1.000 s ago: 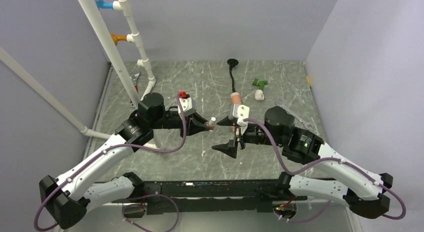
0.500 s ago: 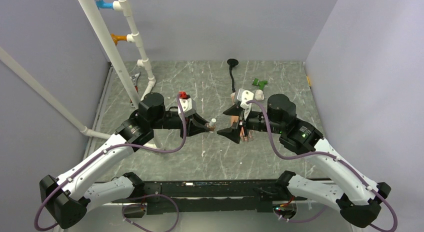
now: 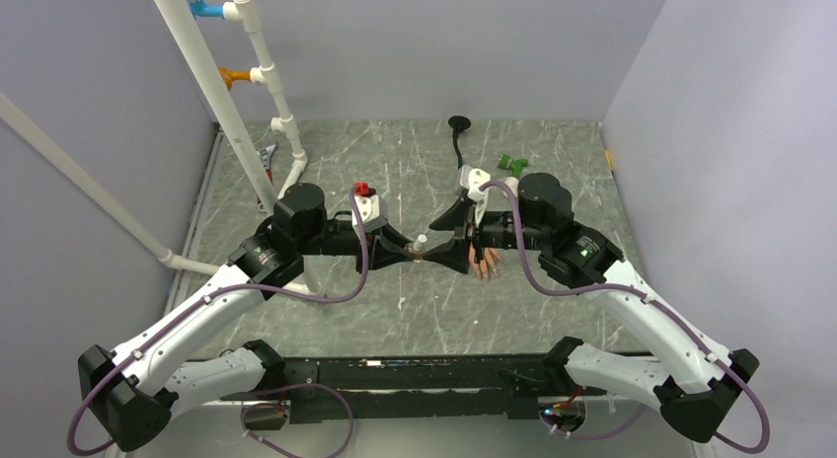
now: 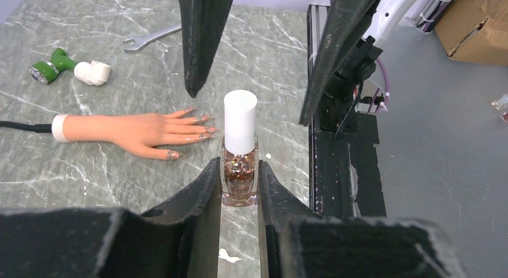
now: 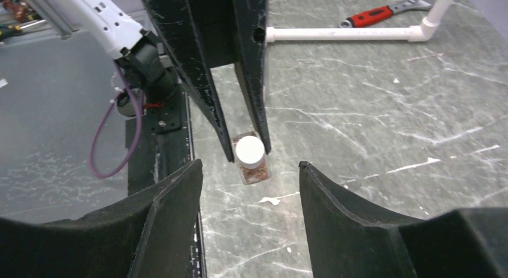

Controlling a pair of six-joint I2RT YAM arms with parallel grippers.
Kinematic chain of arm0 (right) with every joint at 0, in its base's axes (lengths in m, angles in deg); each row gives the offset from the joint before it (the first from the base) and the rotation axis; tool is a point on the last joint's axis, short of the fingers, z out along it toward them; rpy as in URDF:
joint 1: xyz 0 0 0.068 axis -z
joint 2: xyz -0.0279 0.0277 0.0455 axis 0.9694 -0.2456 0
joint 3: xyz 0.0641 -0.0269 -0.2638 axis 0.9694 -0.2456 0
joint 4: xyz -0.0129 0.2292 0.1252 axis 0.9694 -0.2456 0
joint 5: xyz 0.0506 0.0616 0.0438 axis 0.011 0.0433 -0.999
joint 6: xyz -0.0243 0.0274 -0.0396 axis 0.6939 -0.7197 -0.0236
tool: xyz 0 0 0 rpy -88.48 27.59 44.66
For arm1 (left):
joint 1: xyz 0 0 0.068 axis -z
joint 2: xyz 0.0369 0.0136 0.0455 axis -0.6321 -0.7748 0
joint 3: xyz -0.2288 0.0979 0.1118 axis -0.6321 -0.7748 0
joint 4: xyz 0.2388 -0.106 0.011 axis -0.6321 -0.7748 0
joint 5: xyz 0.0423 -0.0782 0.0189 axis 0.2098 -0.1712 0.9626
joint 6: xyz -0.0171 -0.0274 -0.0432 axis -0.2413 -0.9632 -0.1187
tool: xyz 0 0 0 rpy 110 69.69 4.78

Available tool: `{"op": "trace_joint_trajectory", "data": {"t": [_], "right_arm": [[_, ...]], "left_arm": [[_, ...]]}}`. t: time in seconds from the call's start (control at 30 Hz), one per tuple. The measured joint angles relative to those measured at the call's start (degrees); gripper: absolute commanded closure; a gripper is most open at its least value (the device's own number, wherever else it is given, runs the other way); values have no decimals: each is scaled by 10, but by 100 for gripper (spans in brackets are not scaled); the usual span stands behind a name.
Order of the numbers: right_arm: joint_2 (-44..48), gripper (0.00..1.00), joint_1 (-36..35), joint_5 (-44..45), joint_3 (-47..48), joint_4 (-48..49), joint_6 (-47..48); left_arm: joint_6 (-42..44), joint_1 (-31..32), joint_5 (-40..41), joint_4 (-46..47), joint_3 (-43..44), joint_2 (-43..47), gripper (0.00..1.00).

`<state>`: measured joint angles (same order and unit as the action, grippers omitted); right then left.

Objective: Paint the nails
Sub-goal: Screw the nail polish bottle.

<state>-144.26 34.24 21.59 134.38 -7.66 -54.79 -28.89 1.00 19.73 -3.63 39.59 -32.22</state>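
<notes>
A small bottle [image 4: 239, 177] of brown glitter polish with a white cap [image 4: 240, 119] is held off the table. My left gripper [image 4: 238, 167] is shut on its glass body. My right gripper [image 4: 250, 104] is open, one finger on each side of the cap with a gap on both sides. In the right wrist view the bottle [image 5: 252, 165] sits just ahead of the right gripper [image 5: 248, 165]. The peach mannequin hand [image 4: 132, 131] lies flat on the table beyond, and its nails [image 4: 203, 118] show glitter. From above, its fingers [image 3: 484, 265] stick out below the right gripper [image 3: 441, 243].
A white pipe frame [image 3: 247, 93] stands at the back left with a red-handled wrench [image 5: 374, 15] near its foot. A green and white fitting [image 4: 60, 62], a silver spanner [image 4: 150, 41] and a black cable with a round base [image 3: 459, 130] lie at the back.
My right gripper has swung back towards the bottle, uncovering the mannequin fingers, and its jaws have narrowed around the cap. The left gripper and bottle have stayed still.
</notes>
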Motion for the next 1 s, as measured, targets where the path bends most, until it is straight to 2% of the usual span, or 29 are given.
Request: {"op": "trace_joint_trajectory", "data": {"t": [0.27,0.43,0.7,1.0], "right_arm": [[-21,39,0,-53,5,8,-6],[-33,46,0,-63,8,16,-12],[-38,64,1,-65,8,24,-24],[-38,93,3,-49,7,28,-31]], "left_arm": [[5,0,1,-3,0,0,100],[7,1,2,-4,4,-6,100],[7,2,4,-6,4,-7,100],[7,4,1,-9,4,-7,100]]}}
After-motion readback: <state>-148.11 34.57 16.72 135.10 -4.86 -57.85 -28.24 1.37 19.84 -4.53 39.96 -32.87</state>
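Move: The white cap of the nail polish bottle stands about 2 cm to the left of the right hand's point, just beyond its parted fingertips, level with it in height and in the forward direction. The bottle's glass is right under the cap, 3 cm lower, already gripped by the left fingers; from the left hand the cap is about 3 cm up and 1 cm right. The practice hand lies on the table some 28 cm below the right hand, 11 cm ahead and 8 cm to its right. The right fingers come to pinch the cap from both sides, closing from well open to nearly shut after the hand has slid about 1.5 cm left onto it. On the way the right hand swings back about 1 cm and turns some 5 degrees counter-clockwise, then eases forward again as the fingers close. The left hand keeps its hold on the glass, almost still. ##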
